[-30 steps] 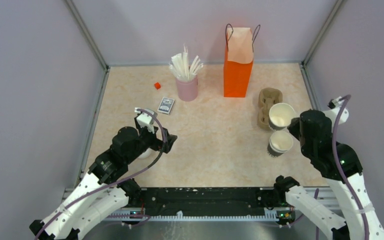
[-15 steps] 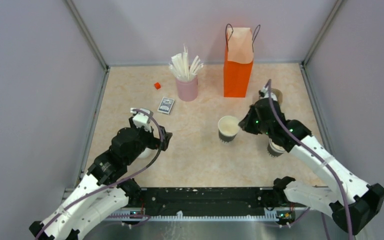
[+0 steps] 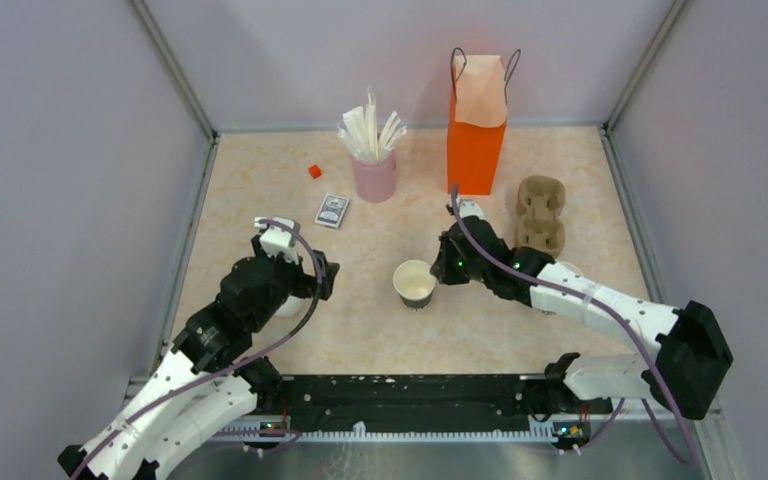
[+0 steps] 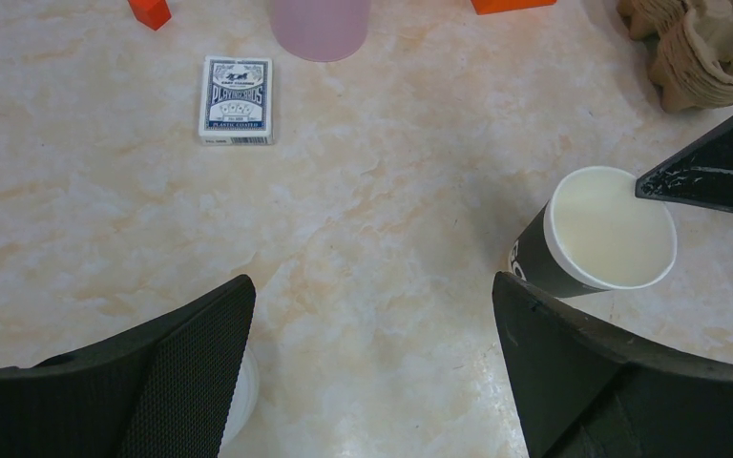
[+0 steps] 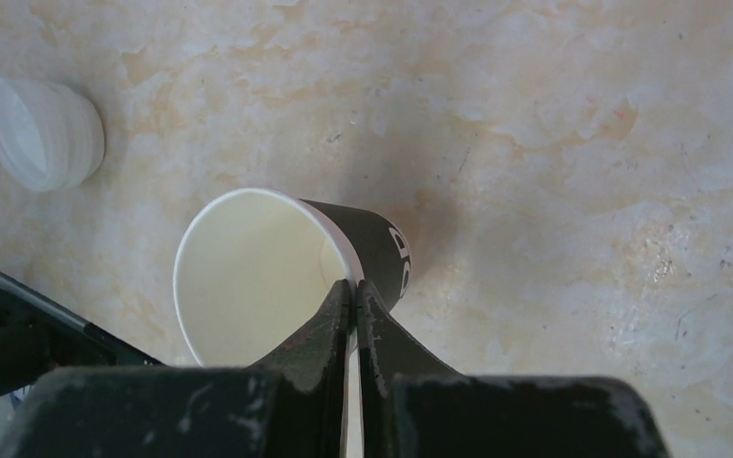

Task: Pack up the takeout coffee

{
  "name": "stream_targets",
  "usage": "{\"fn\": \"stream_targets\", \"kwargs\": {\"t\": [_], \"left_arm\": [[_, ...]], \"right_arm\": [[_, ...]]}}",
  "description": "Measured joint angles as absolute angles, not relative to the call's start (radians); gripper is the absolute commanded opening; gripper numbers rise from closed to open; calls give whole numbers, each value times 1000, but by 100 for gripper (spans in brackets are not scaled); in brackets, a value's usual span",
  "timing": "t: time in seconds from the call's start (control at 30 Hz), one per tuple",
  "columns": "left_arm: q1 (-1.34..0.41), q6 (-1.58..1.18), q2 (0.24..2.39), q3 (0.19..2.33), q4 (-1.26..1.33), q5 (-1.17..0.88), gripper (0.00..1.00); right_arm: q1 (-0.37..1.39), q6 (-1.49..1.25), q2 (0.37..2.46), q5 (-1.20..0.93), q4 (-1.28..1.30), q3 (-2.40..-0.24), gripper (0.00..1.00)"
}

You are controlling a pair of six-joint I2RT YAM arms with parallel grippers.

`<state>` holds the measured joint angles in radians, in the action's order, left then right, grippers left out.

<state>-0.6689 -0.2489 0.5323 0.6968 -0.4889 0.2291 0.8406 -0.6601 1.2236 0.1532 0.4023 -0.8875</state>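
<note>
The takeout coffee, a dark lidless cup [image 3: 415, 283] with a cream inside, stands at the table's middle, also seen in the left wrist view [image 4: 611, 229]. My right gripper [image 5: 355, 286] is shut on that cup's rim [image 5: 248, 277], one finger inside and one outside. It reaches the cup from the right [image 3: 447, 268]. My left gripper [image 4: 372, 286] hangs open over bare table, left of the cup. A loose white lid [image 4: 239, 396] lies partly under its left finger, and shows in the right wrist view [image 5: 43, 134].
An orange paper bag [image 3: 476, 130] stands open at the back. Left of it is a pink cup of straws [image 3: 373, 175], then a card deck [image 3: 331, 210] and a small red block [image 3: 314, 171]. A brown cardboard cup carrier [image 3: 541, 213] lies right of the bag.
My right arm has carried the lidless cup from beside the carrier leftward to the table's middle, still gripping its rim. The left gripper has barely shifted and stays open.
</note>
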Motion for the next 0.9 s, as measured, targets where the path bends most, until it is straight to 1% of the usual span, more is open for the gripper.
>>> {"fn": "stream_targets", "kwargs": {"t": [0.3,0.4,0.47,0.5,0.77,0.83,0.9], "left_arm": [[-669,-257,533,697,-492,230,99],[-669,-259,533,697,-492,230,99],[-669,-260,533,697,-492,230,99],[-669,-260,533,697,-492,230,99],[-669,-261,557,697,-492,233,99],[-669,-279,570,697,-493,261,99],[-669,-305,588,698,-503,310,99]], "right_arm": [[849,-582,1222,108,281,-799,0],[849,-574,1222,103,270,-792,18],[849,-570,1216,104,270,-792,29],[849,-571,1210,104,271,-792,33],[849,-569,1093,133,342,-806,53],[849,-567,1056,139,367,-818,61],[849,-567,1010,145,377,-823,65]]}}
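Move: The paper cup is already pinched by its rim in the right hand: its middle lies about 4 cm left of the fingertips, 1 cm back and 4 cm below, and it goes down to the table directly underneath. From this hand the orange bag stands some 26 cm ahead and 9 cm right, the straw holder about 26 cm ahead and 14 cm left, and the drink carrier 17 cm ahead and 23 cm right. From the left hand, the cup is about level, 16 cm right and 13 cm below. Down by about 2 cm at first, easing slightly left, the right hand lowers the pinched cup onto the table and stays briefly while the fingers begin to part. It then rises some 6 cm, drifting about 2 cm right and a little back, the fingers opening to over half and tipping upward as they come free of the rim. ##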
